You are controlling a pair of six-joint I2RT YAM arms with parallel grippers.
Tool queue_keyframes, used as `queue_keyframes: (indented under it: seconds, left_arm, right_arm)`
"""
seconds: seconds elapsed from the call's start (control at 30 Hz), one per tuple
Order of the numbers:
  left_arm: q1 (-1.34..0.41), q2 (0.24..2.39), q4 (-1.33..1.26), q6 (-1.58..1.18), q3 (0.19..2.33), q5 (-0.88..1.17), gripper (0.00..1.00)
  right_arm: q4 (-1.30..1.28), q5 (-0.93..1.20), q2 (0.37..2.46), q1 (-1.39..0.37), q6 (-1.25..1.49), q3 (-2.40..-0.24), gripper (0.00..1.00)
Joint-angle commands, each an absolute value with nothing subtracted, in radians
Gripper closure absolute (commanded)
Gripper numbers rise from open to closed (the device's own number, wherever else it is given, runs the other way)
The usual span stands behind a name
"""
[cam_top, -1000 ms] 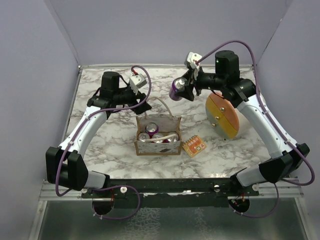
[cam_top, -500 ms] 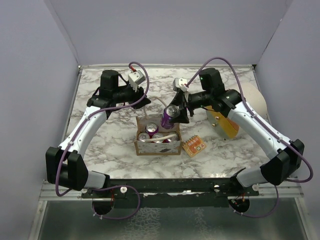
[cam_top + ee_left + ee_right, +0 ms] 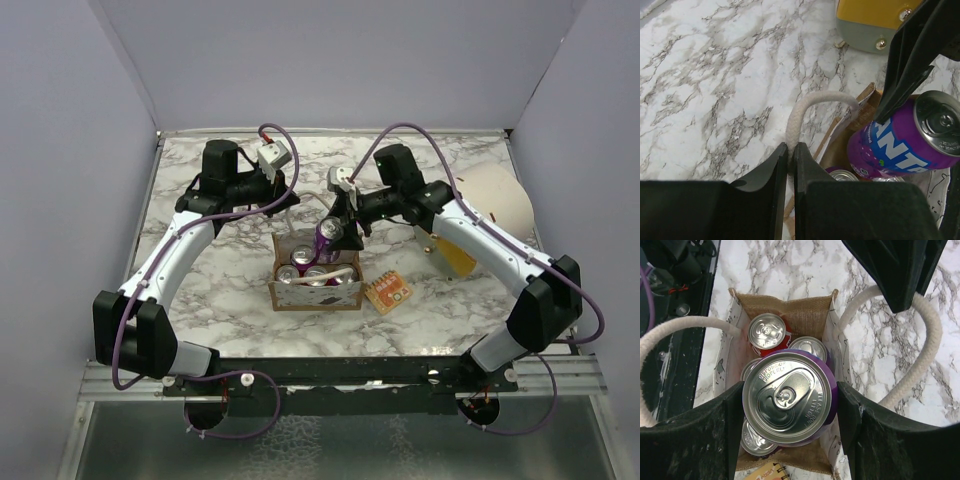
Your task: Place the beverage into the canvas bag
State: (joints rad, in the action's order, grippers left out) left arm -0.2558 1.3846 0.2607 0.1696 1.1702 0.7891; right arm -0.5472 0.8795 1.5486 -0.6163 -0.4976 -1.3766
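Observation:
The beverage, a purple Fanta can point(image 3: 328, 238), hangs tilted just over the open top of the canvas bag point(image 3: 300, 292), with my right gripper point(image 3: 337, 228) shut on its sides. From the right wrist, the can point(image 3: 787, 397) sits between both fingers, above the bag point(image 3: 785, 315) and the several cans inside it. My left gripper point(image 3: 790, 150) is shut on the bag's white rope handle point(image 3: 812, 102) at the far rim; the purple can point(image 3: 900, 142) shows beside it. Seen from above, the left gripper point(image 3: 291, 203) is at the bag's back edge.
An orange spiral notebook point(image 3: 388, 292) lies just right of the bag. A yellow-and-orange round board point(image 3: 455, 252) and a beige curved object point(image 3: 497, 195) stand at the right. The bag's near rope handle point(image 3: 670, 332) loops in front of the can.
My right arm has carried the purple can from the back of the table down and left to the bag's opening. The left gripper has shut on the rope handle.

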Motion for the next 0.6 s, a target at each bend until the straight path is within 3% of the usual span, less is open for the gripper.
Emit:
queue_keyframes:
  seconds: [0.0,0.57]
  left_arm:
    - [-0.260,1.381,0.242,0.176,1.158,0.814,1.00]
    - [-0.261,1.367,0.225,0.184,1.137,0.819,1.00]
  right_arm:
    - [-0.458,0.860,1.552,-0.624,-0.534,-1.367,0.84]
    - [-0.415,0.795,1.590,-0.624,-0.550,-1.288,0.85]
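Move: The empty spot in the canvas bag, its far right corner, lies some 13 cm below the right hand with its held purple can, about 2 cm ahead and 1 cm right. Left of that spot stands another purple can, about 8 cm left of the hand; the near right can is 4 cm back and 2 cm right, the orange notebook 13 cm right and 2 cm back. From the left hand, the spot is 11 cm right, 6 cm back and 14 cm down. The purple can, already pinched in the right hand, is lowered steadily about 5 cm towards the bag's empty far right corner, beside the cans already inside. The right hand drifts about 1 cm forward and tips its fingers some 5 degrees steeper, keeping its grip. The left hand stays in place, still shut on the bag's far handle. ##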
